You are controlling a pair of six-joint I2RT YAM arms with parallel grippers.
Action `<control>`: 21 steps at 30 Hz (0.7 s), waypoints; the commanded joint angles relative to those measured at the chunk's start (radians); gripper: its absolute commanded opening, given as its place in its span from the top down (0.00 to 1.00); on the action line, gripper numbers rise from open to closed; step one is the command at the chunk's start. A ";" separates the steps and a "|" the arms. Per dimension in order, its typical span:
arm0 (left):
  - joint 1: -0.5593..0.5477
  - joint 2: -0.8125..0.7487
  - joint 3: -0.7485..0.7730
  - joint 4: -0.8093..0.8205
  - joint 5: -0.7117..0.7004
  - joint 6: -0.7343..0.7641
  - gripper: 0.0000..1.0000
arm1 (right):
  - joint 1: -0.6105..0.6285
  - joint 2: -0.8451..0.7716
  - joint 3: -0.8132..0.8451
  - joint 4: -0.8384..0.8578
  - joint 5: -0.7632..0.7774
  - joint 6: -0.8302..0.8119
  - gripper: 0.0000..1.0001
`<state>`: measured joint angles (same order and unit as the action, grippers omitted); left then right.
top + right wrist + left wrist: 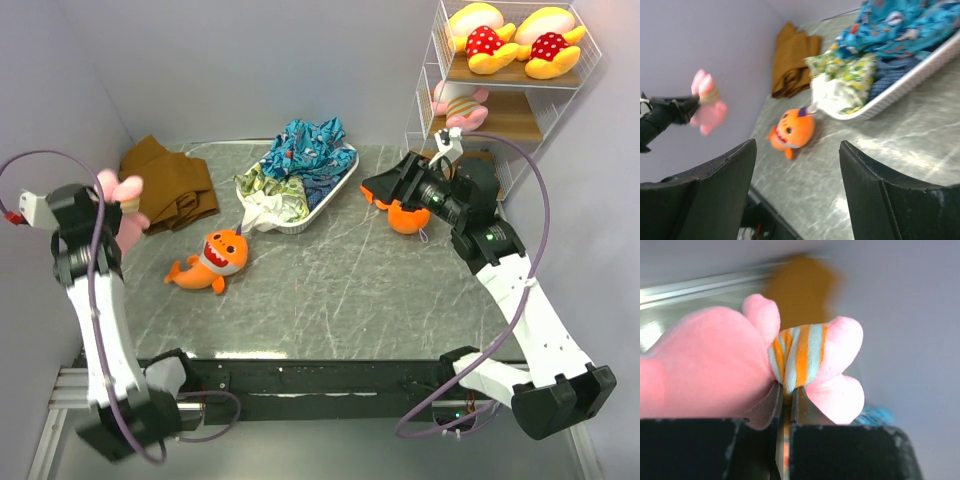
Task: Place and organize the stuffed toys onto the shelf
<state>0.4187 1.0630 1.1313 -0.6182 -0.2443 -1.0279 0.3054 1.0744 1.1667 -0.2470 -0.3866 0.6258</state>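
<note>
My left gripper [110, 203] [785, 396] is shut on a pink stuffed toy [122, 192] [705, 360], pinching its striped belly and holding it up by the left wall. One orange shark [215, 260] [792, 131] lies on the table left of centre. A second orange shark [407, 217] lies at the right, partly hidden under my right gripper [385, 186] [797, 170], which is open and holds nothing. The shelf [515, 118] stands at the back right. Two yellow toys [485, 42] [552, 46] sit on its top board and a pink toy [460, 104] on the middle board.
A white tray [328, 198] [920, 70] heaped with blue-patterned cloth [305, 155] stands at the back centre. A brown folded cloth [172, 185] [792, 60] lies at the back left. Grey walls close in on both sides.
</note>
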 commanded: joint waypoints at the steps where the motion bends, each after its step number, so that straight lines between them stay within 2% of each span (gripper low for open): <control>1: -0.001 -0.219 -0.146 0.401 0.489 0.141 0.99 | 0.015 0.016 0.083 0.049 -0.168 0.014 0.26; 2: -0.003 -0.247 -0.181 0.552 0.582 0.129 0.99 | 0.029 0.025 0.103 0.045 -0.185 0.009 0.26; 3: -0.006 -0.270 -0.239 0.608 0.705 0.115 0.99 | 0.037 0.033 0.111 0.038 -0.207 0.003 0.26; 5: -0.023 -0.317 -0.290 0.726 0.811 0.062 0.99 | 0.057 0.045 0.113 0.052 -0.228 -0.023 0.26; 6: -0.034 -0.328 -0.341 0.836 0.891 0.039 0.99 | 0.078 0.047 0.105 0.066 -0.239 -0.029 0.26; 9: -0.087 -0.359 -0.422 1.057 0.999 -0.029 0.99 | 0.116 0.061 0.076 0.138 -0.222 0.032 0.27; 12: -0.187 -0.376 -0.458 1.120 1.004 0.024 0.99 | 0.173 0.111 0.125 0.046 -0.060 0.198 0.28; 15: -0.282 -0.368 -0.487 1.166 1.004 0.078 0.99 | 0.248 0.119 0.116 0.092 -0.023 0.300 0.28; 16: -0.313 -0.353 -0.496 1.230 1.037 0.075 0.99 | 0.297 0.117 0.113 0.115 0.000 0.346 0.28; 18: -0.337 -0.336 -0.521 1.281 1.059 0.063 0.99 | 0.343 0.119 0.094 0.161 0.012 0.371 0.27; 19: -0.357 -0.322 -0.525 1.293 1.063 0.063 0.99 | 0.386 0.119 0.087 0.225 0.015 0.339 0.26; 21: -0.374 -0.313 -0.527 1.296 1.074 0.078 0.99 | 0.425 0.130 0.094 0.235 0.055 0.289 0.25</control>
<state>0.0784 0.7296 0.6098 0.5163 0.7620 -0.9833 0.6468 1.2137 1.2446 -0.1535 -0.4068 0.9108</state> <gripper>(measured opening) 0.057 0.739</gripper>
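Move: About 57 cm to the right of the left hand, roughly level in depth and some 9 cm higher, wait the open fingers of the right gripper; the left hand holds the pink toy. From the left hand, the orange shark lies 16 cm right, about level with it, 24 cm down, and the brown cloth 20 cm ahead, 5 cm right. For the right hand the pink toy is 57 cm left and 9 cm lower; the basket is 20 cm ahead, 18 cm left. Sweeping some 27 cm to the right, the left arm carries the pink toy towards the open right gripper, climbing about 10 cm mostly early on and drawing back slightly late. Its wrist swings clockwise and tips up until the still-closed fingers point forward-right, a little above level. The right hand comes to meet it, about 12 cm left and 6 cm back, turning slightly counter-clockwise, fingers staying open. ##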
